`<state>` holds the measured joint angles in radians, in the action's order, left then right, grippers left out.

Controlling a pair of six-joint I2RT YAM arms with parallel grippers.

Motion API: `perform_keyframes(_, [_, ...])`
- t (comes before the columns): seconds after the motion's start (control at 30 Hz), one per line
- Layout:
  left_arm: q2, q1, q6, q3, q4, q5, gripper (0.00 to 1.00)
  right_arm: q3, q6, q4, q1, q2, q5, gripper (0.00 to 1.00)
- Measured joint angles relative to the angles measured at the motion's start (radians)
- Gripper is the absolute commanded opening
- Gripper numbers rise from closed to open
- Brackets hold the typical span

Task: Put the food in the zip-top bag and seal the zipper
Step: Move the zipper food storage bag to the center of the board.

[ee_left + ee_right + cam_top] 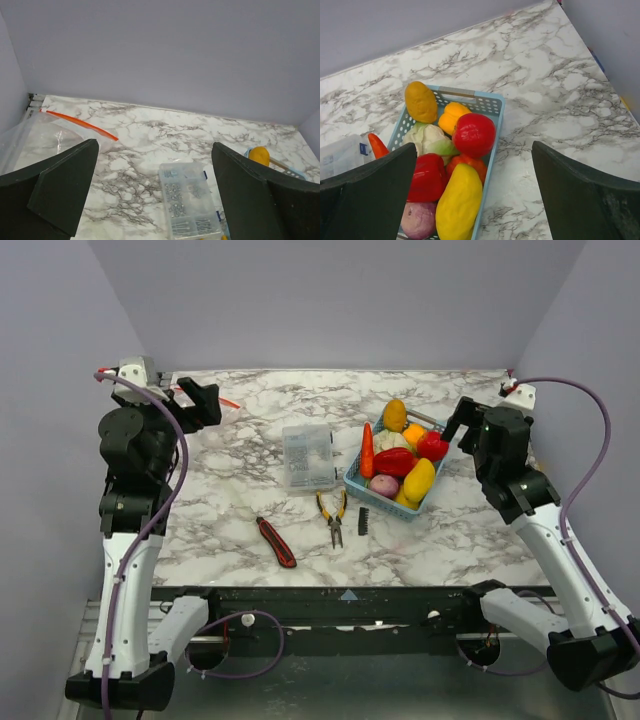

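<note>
The food lies piled in a light blue basket [356, 480] right of centre: an orange carrot [367, 449], a red pepper [395, 461], a long yellow piece [419, 480], a purple piece [384, 485], a white cauliflower [425, 140] and a red tomato [473, 134]. The clear zip-top bag [45, 135] lies flat at the far left corner, with its red-orange zipper [80, 124] along its far side. My left gripper [200, 400] is open and empty above the bag. My right gripper [462, 420] is open and empty, above the basket's right side.
A rigid clear compartment box [308, 456] stands mid-table, left of the basket. Yellow-handled pliers [333, 515], a small black piece [364, 521] and a red-and-black utility knife [277, 541] lie toward the near edge. Walls close off the back and both sides.
</note>
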<state>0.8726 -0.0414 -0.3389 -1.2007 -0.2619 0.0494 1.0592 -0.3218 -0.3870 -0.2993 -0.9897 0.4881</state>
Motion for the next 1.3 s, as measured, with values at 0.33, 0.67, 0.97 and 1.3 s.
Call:
perform_keyframes(0.33, [0.240,-0.007,0.005,-0.029,-0.052,-0.065,0.99,0.040,-0.035,-0.063,0.000,-0.070,-0.031,1.00])
perform_keyframes(0.67, [0.499,0.002,-0.025,-0.152,-0.182,-0.293,0.98,0.042,-0.099,-0.158,0.000,-0.082,-0.094,1.00])
perform_keyframes(0.97, [0.840,0.127,-0.235,-0.367,-0.304,-0.283,0.99,-0.024,-0.222,-0.156,0.000,-0.058,-0.094,1.00])
perform_keyframes(1.3, [1.284,0.112,-0.158,-0.902,-0.438,-0.388,0.98,-0.037,-0.238,-0.134,0.000,-0.060,-0.119,1.00])
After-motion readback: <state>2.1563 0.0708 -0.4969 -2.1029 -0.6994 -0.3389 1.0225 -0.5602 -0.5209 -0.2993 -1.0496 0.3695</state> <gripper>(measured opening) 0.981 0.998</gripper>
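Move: The zipper bag lies flat at the far left of the board, its orange zipper along the far edge. From the left hand its middle is some 26 cm ahead, 17 cm to the left and 42 cm below. The storage box is about 15 cm ahead and 17 cm right of that hand, the utility knife some 12 cm back and 9 cm right, both at table level. From the right hand the bag is roughly 73 cm left, 24 cm ahead and 29 cm below. Towards the zipper bag the left hand swoops, about 25 cm forward and nearly as far down, drifting some 11 cm left, its fingers tipping down about 45 degrees and swinging counter-clockwise about 30. They stay wide open and stop well above the film. The right hand, open too, sinks about 6 cm beside the food basket, tilting slightly. ##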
